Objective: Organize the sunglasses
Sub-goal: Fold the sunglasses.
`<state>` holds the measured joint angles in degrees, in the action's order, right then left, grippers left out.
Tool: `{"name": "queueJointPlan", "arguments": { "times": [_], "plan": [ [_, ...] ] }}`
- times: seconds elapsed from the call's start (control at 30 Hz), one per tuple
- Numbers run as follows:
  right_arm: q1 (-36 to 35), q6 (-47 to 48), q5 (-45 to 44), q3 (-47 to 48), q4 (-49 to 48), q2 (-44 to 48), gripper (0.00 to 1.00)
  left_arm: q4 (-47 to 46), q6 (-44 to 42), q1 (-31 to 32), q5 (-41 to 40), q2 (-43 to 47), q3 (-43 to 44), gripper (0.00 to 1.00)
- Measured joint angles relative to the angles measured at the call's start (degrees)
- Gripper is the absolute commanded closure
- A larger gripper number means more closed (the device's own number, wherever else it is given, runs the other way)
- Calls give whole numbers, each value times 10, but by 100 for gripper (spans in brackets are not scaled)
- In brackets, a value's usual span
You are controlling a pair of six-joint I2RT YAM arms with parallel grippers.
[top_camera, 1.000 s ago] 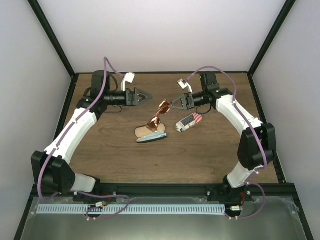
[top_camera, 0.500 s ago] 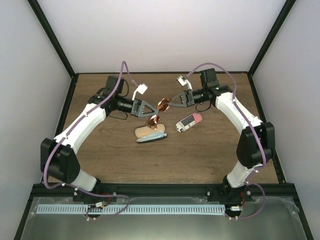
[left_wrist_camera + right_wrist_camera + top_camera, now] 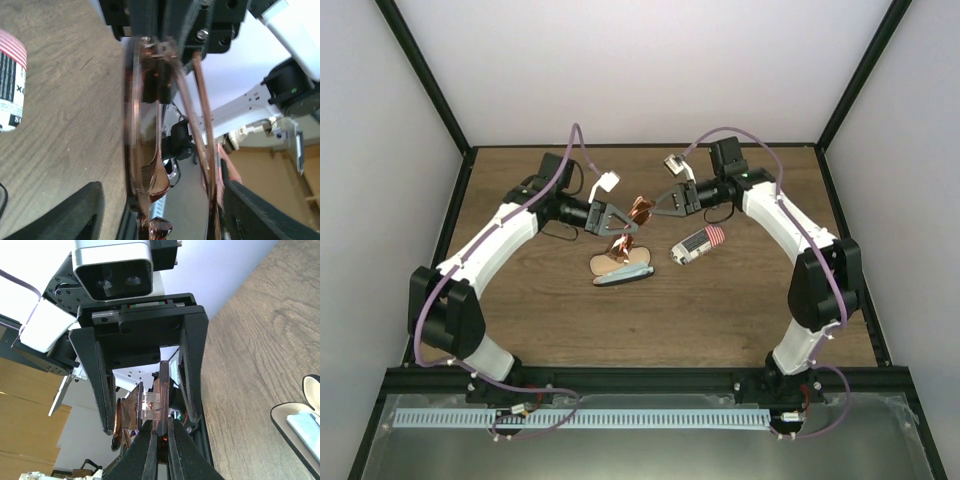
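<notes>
The sunglasses (image 3: 640,210), thin reddish-brown frame with amber lenses, hang in the air above the table's middle. My right gripper (image 3: 657,207) is shut on them from the right, its fingertips (image 3: 150,440) pinching the frame (image 3: 161,390). My left gripper (image 3: 628,222) reaches in from the left. It stands open with its fingers (image 3: 97,385) on either side of the glasses, and a gap shows at the lens (image 3: 145,150). One temple (image 3: 202,130) lies close to the other finger (image 3: 260,210).
A tan oval case (image 3: 612,263) lies open just below the glasses, with a light blue cloth (image 3: 625,275) at its near side. A red-and-white striped case (image 3: 698,245) rests to the right. Dark frame rails (image 3: 460,200) border the wooden table.
My left arm has swung right and brought its jaws around the sunglasses, narrowing them. The right gripper has carried the glasses slightly left and up.
</notes>
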<state>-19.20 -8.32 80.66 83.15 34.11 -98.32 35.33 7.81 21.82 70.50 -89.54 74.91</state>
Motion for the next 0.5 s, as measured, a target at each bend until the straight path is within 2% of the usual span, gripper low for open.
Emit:
{"name": "queueJointPlan", "arguments": {
  "times": [0.07, 0.3, 0.37, 0.5],
  "plan": [
    [-1, 0, -1, 0, 3, -2, 99, 3, 0, 0, 1, 0, 0, 50],
    [-1, 2, -8, 1, 6, -4, 99, 4, -5, 1, 0, 0, 0, 67],
    [-1, 2, -8, 2, 5, -4, 99, 5, -6, 1, -2, 0, 0, 75],
    [-1, 3, -5, 5, 4, -5, 99, 5, -6, 1, 0, 0, 0, 76]
  ]
}}
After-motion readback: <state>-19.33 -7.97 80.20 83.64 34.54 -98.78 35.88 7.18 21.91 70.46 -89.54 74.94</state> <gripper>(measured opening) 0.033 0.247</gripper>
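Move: The left hand's half-open jaws already straddle the middle of the sunglasses, which lie right at its hand point. Their open case with the blue cloth is on the table about 25 cm below, 8 cm ahead and 3 cm to its left; the striped case is 15 cm ahead, 16 cm to its right and equally low. From the right hand, which holds one end, the sunglasses' middle is about 4 cm back and 5 cm left. The left hand stays where it is, untilted, and closes its fingers steadily from nearly three quarters open to about a quarter around the middle of the sunglasses, the upper finger pressing the free temple down towards the frame over the lower one. The right hand keeps its shut grip on the end of the sunglasses and holds them in the air, moving no more than half a centimetre or so. ##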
